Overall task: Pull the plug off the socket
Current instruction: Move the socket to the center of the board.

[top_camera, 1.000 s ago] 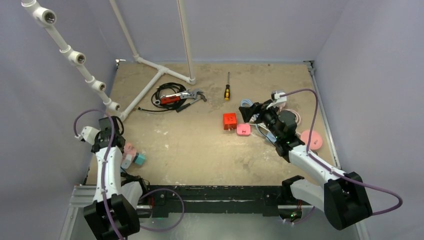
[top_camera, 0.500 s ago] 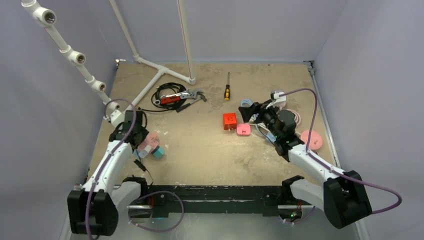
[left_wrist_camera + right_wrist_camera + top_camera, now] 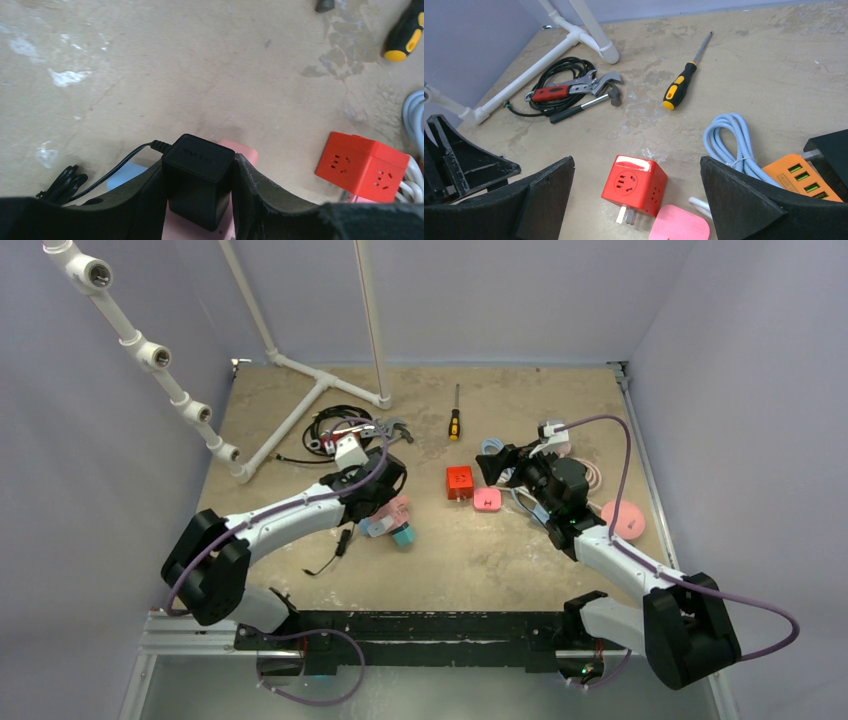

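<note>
My left gripper (image 3: 199, 170) is shut on a black plug (image 3: 200, 172), one finger pressed against each of its sides. The plug sits in a pink socket (image 3: 244, 150), and its thin black cord (image 3: 125, 157) runs off to the left. A light blue part (image 3: 122, 175) shows beside the socket. From above, the left gripper (image 3: 383, 502) hangs over the pink socket (image 3: 399, 508) and its teal end (image 3: 404, 536) near the table's middle; the plug itself is hidden there. My right gripper (image 3: 636, 160) stands wide open above a red cube socket (image 3: 636, 182), holding nothing.
Near the red cube (image 3: 460, 482) lie a pink adapter (image 3: 487, 500), a coiled pale blue cable (image 3: 729, 135) and an orange USB strip (image 3: 796, 172). Further back are a screwdriver (image 3: 454, 422), a wrench on black cable (image 3: 350, 435) and white pipes (image 3: 290, 425). A pink disc (image 3: 625, 518) lies right.
The left arm has swung from the table's left edge toward the middle, carrying the plug and pink socket with it, cord trailing behind. The right arm has hardly moved.
</note>
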Controlling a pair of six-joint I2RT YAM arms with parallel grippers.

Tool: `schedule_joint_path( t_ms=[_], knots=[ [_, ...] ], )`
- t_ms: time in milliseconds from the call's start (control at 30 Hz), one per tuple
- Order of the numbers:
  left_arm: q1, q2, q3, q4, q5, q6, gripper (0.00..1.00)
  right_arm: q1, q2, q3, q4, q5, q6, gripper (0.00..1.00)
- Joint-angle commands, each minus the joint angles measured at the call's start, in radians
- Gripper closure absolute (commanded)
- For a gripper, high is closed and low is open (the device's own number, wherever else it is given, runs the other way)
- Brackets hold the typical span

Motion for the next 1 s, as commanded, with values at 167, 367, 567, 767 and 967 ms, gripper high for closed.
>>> schedule_joint_path(
  t_ms=[167, 367, 567, 767, 967],
  knots=[
    [-0.063, 0.093, 0.019, 0.017, 0.021, 0.012, 0.33, 0.002, -0.006, 0.032, 0.023, -0.044, -0.018, 0.02],
    [-0.067, 0.033, 0.055, -0.006, -0.013, 0.19, 0.01, 0.002, -0.002, 0.022, 0.059, -0.126, -0.013, 0.02],
    [-0.068, -0.074, 0.057, -0.011, -0.002, 0.401, 0.01, 0.005, 0.014, 0.012, 0.102, -0.189, 0.011, 0.01],
    [-0.065, -0.21, 0.025, 0.102, 0.13, 0.688, 0.01, 0.056, 0.078, 0.025, 0.151, -0.273, -0.004, 0.01],
    [0.008, -0.311, 0.066, 0.152, 0.069, 0.845, 0.01, 0.187, 0.204, 0.103, 0.158, -0.328, -0.029, 0.03]
  ],
)
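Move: The left hand grips the black plug with the pink socket hanging under it. Its place on the board lies about 3 cm right, 3 cm back and 9 cm below that hand. The red socket stands some 16 cm right and 6 cm ahead, the hammer about 15 cm straight ahead. From the right hand the pink socket is about 19 cm left, 5 cm back and 13 cm down, with the red socket nearly beneath, 4 cm left and 2 cm ahead. Rightwards and down by about 2 cm each, the left hand sets the pink socket on the board, opens wide to free the plug, then climbs some 11 cm clear while swinging about 30 degrees clockwise. The right hand, still open, starts a little later and sweeps about 8 cm left and some 4 cm back towards that socket, sinking slightly at the end and turning about 20 degrees counter-clockwise. ##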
